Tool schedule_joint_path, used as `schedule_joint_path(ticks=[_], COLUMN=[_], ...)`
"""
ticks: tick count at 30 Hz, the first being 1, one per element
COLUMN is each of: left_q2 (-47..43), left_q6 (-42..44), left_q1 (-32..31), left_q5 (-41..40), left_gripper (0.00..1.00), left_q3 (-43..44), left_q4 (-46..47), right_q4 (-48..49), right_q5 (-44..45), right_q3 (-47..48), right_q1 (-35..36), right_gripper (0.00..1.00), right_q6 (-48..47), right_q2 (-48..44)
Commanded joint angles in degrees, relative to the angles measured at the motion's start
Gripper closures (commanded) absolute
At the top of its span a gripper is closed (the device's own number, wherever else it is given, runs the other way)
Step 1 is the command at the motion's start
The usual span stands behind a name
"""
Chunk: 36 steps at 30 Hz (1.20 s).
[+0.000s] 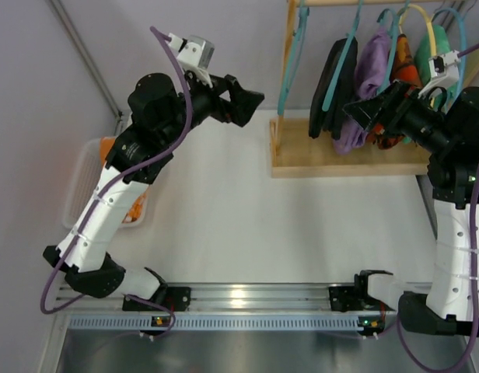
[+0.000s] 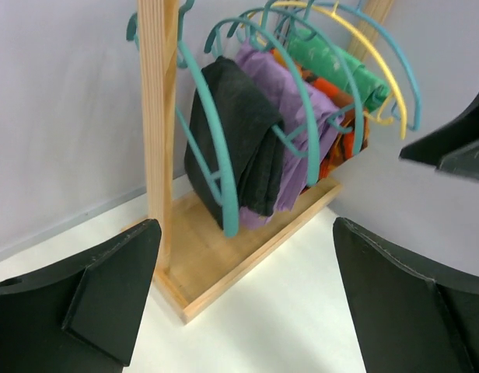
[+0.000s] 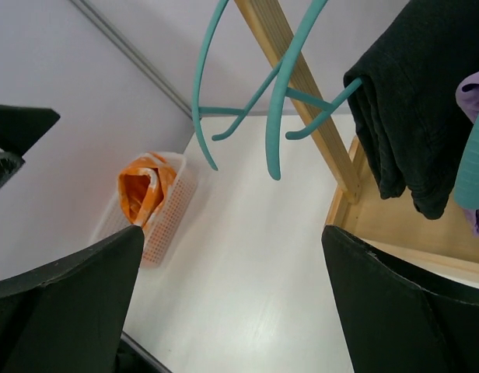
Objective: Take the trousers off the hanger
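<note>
Black trousers (image 1: 330, 85) hang folded over a teal hanger (image 1: 344, 54) on a wooden rack (image 1: 340, 159) at the back right. In the left wrist view the trousers (image 2: 236, 136) are the nearest garment on the rack. My left gripper (image 1: 243, 101) is open and empty, raised left of the rack and facing it; its own view (image 2: 247, 311) shows both fingers wide apart. My right gripper (image 1: 368, 113) is open and empty, just in front of the hanging garments; in its view (image 3: 232, 311) the trousers (image 3: 410, 101) hang at the upper right.
Purple (image 1: 368, 78), orange-red (image 1: 403, 74) and green (image 1: 428, 50) garments hang to the right of the trousers. An empty teal hanger (image 1: 290, 70) hangs left of them by the rack post. A white basket (image 1: 78, 194) with an orange garment (image 3: 142, 194) stands at the left edge.
</note>
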Motion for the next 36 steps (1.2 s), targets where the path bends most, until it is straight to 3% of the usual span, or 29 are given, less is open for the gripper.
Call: schedule_joint_path(ticks=[1,5,8,15,24,27,36], left_q2=[-5.5,-13.3,-18.5,-29.9,-34.2,-34.7,-33.4], left_q6=[7.2,7.6,4.9,1.0,-6.1,-5.8,-5.6], left_q1=[0.5,4.5,12.8,24.1,35.1,35.6,35.9], left_q5=[0.1,0.8,1.8,6.5,9.5,9.3,7.5], left_gripper=[0.01,0.01,0.01,0.01,0.01,0.01,0.01], left_q3=[-7.6,-18.6,-25.9,-37.8,-40.7,-40.1,-39.6], left_q4=[1.6,0.6,-2.0,-4.2,-4.2,-4.2,-4.2], right_q4=[-2.5,3.7,10.4,19.6,27.4,30.8,35.8], right_q5=[2.9,3.5,3.2,3.8,2.4,2.4,2.4], right_q3=[3.1,-0.6,-3.9,-2.4,5.6,6.9,8.1], right_q1=[-0.9,-0.9,-0.8,-0.6,0.9,1.5,2.1], right_gripper=[0.01,0.01,0.05,0.10,0.27,0.36,0.48], right_q6=[-2.8,1.1,5.7,10.5,19.5,21.6,26.6], right_q2=[-0.4,-2.2,-2.5,6.2,20.3,23.0,28.1])
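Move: Straight ahead of the right hand, some 19 cm out, 1 cm to its left and about level, is the near arm of the teal hanger carrying the black trousers. The black trousers hang about 15 cm below the hand, 17 cm ahead and 3 cm left; the empty hanger is about 17 cm ahead and 13 cm left, the purple trousers 17 cm ahead and 8 cm right. From the left hand the black trousers' hanger lies roughly 16 cm ahead and 21 cm right. Reaching forward about 18 cm after a brief pause, the right hand runs nearly level to the black trousers' hanger, rolling some 20 degrees with its left side rising and narrowing its fingers to about half open around the hanger's arm. Meanwhile the empty, open left hand swings about 22 cm left and sinks 13 cm towards the basket, turning counter-clockwise, then waits there. ##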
